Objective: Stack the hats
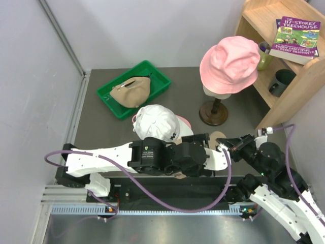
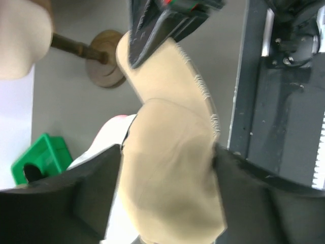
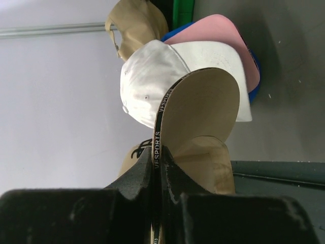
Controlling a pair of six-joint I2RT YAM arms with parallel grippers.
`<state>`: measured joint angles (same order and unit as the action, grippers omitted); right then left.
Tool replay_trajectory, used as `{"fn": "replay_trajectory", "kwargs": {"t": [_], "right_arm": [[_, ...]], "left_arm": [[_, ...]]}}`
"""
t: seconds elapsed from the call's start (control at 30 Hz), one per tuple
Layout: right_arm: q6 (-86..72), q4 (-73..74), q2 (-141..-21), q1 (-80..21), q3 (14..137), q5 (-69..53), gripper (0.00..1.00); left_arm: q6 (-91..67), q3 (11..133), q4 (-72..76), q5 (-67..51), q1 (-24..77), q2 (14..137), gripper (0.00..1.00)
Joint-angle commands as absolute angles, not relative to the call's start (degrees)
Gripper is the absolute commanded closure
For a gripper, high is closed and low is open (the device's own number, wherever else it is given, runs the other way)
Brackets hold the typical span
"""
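A second tan cap (image 1: 218, 136) is held by my right gripper near the front edge. My left gripper (image 1: 203, 148) is open around its crown (image 2: 170, 203). My right gripper (image 1: 227, 146) is shut on the edge of its peak (image 3: 203, 107), seen in the right wrist view (image 3: 159, 168). Behind it, a white cap (image 1: 156, 122) lies on a pink cap (image 1: 184, 122) and a blue cap (image 3: 255, 76). Another tan cap (image 1: 132, 90) lies in the green tray (image 1: 158, 76).
A pink bucket hat (image 1: 229, 63) sits on a cream mannequin head on a wooden stand (image 1: 213, 113). A wooden shelf (image 1: 299, 76) at the right holds a book (image 1: 297, 38), a green mug (image 1: 264, 56) and a dark mug (image 1: 282, 81). Walls close in at left and back.
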<state>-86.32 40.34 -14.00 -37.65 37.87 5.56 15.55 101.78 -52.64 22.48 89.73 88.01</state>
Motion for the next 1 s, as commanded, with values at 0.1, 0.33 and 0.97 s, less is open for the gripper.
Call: {"fn": "replay_trajectory", "kwargs": {"t": [0.1, 0.33, 0.97], "right_arm": [[-83.0, 44.0, -12.0, -38.3, 48.2, 9.3, 1.00], [-73.3, 49.1, -14.0, -38.2, 60.1, 14.3, 1.00], [-53.7, 38.0, -23.0, -38.2, 71.0, 22.4, 1.00]], "left_arm": [[3.6, 96.1, -44.1, 27.8, 89.0, 77.5, 0.01], [-3.1, 93.0, -37.9, 19.4, 87.8, 71.9, 0.01], [-14.2, 90.3, -30.7, -23.5, 36.7, 64.8, 0.01]]}}
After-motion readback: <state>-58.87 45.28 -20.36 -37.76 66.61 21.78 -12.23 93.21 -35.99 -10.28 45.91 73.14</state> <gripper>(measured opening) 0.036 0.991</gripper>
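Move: The tan cap is already pinched by its brim in the right fingers; its middle lies about 10 cm left of the right hand, 5 cm back and 4 cm lower. From the half-opened left hand it lies some 6 cm below, 2 cm ahead and 3 cm right. From the right hand, the stacked white cap is roughly 12 cm ahead, 24 cm left and 9 cm lower; the pink bucket hat is about 21 cm ahead, 2 cm left and 9 cm higher. The tan cap is carried up about 15 cm and 8 cm to the right by the right hand, which keeps its brim pinch and tips fingers-up some 25 degrees. The left fingers, already parting, spread fully and leave the crown; that hand first rises with a little left, then swings forward about 15 cm and farther left towards the space above the white cap, its wrist turning strongly. ##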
